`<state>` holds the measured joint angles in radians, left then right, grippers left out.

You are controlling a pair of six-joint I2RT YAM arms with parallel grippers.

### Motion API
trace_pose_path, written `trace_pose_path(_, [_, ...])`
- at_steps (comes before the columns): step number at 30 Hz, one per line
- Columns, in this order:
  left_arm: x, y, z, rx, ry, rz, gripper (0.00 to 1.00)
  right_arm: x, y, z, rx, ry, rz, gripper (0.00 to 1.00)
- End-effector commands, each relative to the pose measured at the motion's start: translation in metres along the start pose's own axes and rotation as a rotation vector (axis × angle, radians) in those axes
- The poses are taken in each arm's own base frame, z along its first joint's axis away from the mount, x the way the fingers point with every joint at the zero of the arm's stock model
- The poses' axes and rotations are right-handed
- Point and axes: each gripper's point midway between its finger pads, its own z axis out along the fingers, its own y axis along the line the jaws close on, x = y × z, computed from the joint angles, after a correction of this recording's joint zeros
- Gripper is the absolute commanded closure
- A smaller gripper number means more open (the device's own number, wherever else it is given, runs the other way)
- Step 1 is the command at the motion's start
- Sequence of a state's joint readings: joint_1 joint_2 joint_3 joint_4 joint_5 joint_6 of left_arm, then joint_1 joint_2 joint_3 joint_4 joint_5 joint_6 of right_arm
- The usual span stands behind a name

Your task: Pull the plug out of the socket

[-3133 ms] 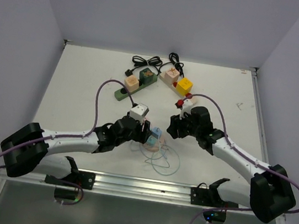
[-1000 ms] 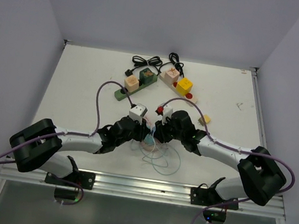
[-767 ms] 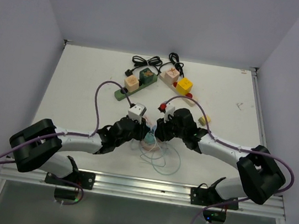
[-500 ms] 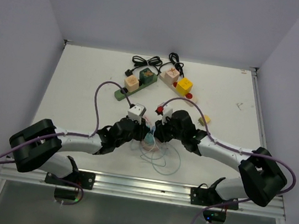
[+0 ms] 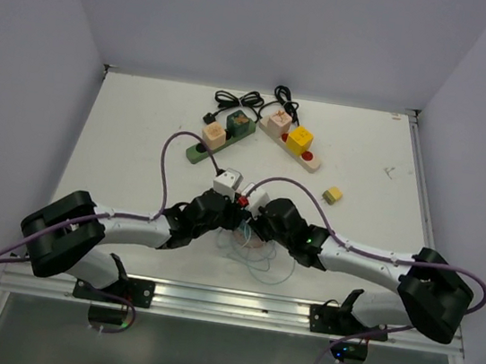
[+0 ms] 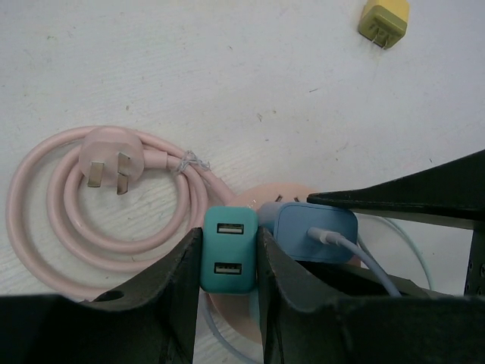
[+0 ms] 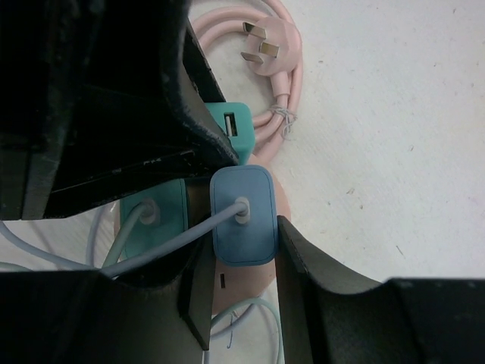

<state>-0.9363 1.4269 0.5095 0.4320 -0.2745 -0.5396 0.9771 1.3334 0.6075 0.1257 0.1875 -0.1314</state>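
Observation:
A round pink socket lies on the table with several plugs in it. My left gripper is shut on a teal USB charger that stands in the socket. My right gripper is closed round a blue plug with a pale cable, right beside the charger; both fingers lie against its sides. The blue plug also shows in the left wrist view. A third teal plug with a cable sits to its left. In the top view both grippers meet over the socket.
The socket's pink cord is coiled beside it, ending in a pink plug. A loose yellow plug lies to the right. A green power strip and a wooden one with adapters and black cords lie at the back.
My right gripper has moved left and toward the front, down onto the blue plug. The left gripper has moved down a little and closed on the teal charger.

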Motion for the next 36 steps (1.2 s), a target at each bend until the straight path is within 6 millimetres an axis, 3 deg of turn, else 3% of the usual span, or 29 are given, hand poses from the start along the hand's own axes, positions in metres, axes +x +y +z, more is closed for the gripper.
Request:
trace_pose_path(1, [0.045, 0.039, -0.003, -0.142, 0.146, 0.056, 1.0, -0.089, 0.001, -0.02, -0.058, -0.322, 0.115, 0.96])
trace_pose_path(7, [0.039, 0.037, -0.011, -0.106, 0.106, 0.074, 1.0, -0.087, -0.053, -0.015, -0.095, -0.301, 0.426, 0.94])
trace_pose_path(13, [0.028, 0.034, -0.018, -0.09, 0.07, 0.087, 1.0, -0.079, -0.047, -0.011, -0.155, -0.257, 0.436, 0.94])
trace_pose_path(17, [0.024, 0.032, -0.018, -0.089, 0.067, 0.086, 1.0, -0.065, -0.067, -0.018, -0.022, -0.227, 0.457, 0.92])
trace_pose_path(23, [0.016, 0.031, -0.018, -0.108, 0.063, 0.078, 1.0, -0.012, -0.133, -0.035, 0.282, -0.111, 0.647, 0.88])
trace_pose_path(26, [0.009, 0.03, -0.019, -0.114, 0.054, 0.07, 1.0, 0.025, -0.172, -0.048, 0.41, -0.079, 0.816, 0.85])
trace_pose_path(33, [-0.002, 0.026, -0.024, -0.111, 0.037, 0.051, 1.0, 0.077, -0.211, -0.056, 0.505, -0.018, 1.04, 0.84])
trace_pose_path(36, [-0.005, 0.026, -0.024, -0.111, 0.036, 0.051, 1.0, 0.088, -0.218, -0.057, 0.503, -0.018, 1.095, 0.83])
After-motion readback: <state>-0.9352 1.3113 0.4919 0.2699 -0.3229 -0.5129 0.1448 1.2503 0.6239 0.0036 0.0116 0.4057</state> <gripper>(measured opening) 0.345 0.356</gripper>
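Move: The right hand, already gripping the blue plug at the round pink socket, has the socket's middle right below it, about 3 cm down. The loose yellow plug it heads for lies some 22 cm to its right, 13 cm ahead and 4 cm lower; the second teal plug, with a cable, is about 3 cm back and 2 cm left. The left hand, keeping hold of its teal plug, has the socket's middle 4 cm right, 1 cm back and 3 cm below, the yellow plug 26 cm right and 12 cm ahead. Keeping its pinch on the blue plug, the right hand pulls it up and forward off the socket, about 6 cm each way, pauses briefly, then swings some 20 cm right and a further 5 cm forward towards the yellow plug, turning about 55 degrees clockwise and sinking over 4 cm. The left fingers keep their grip on the teal plug at the socket's edge and draw about 3 cm left. ##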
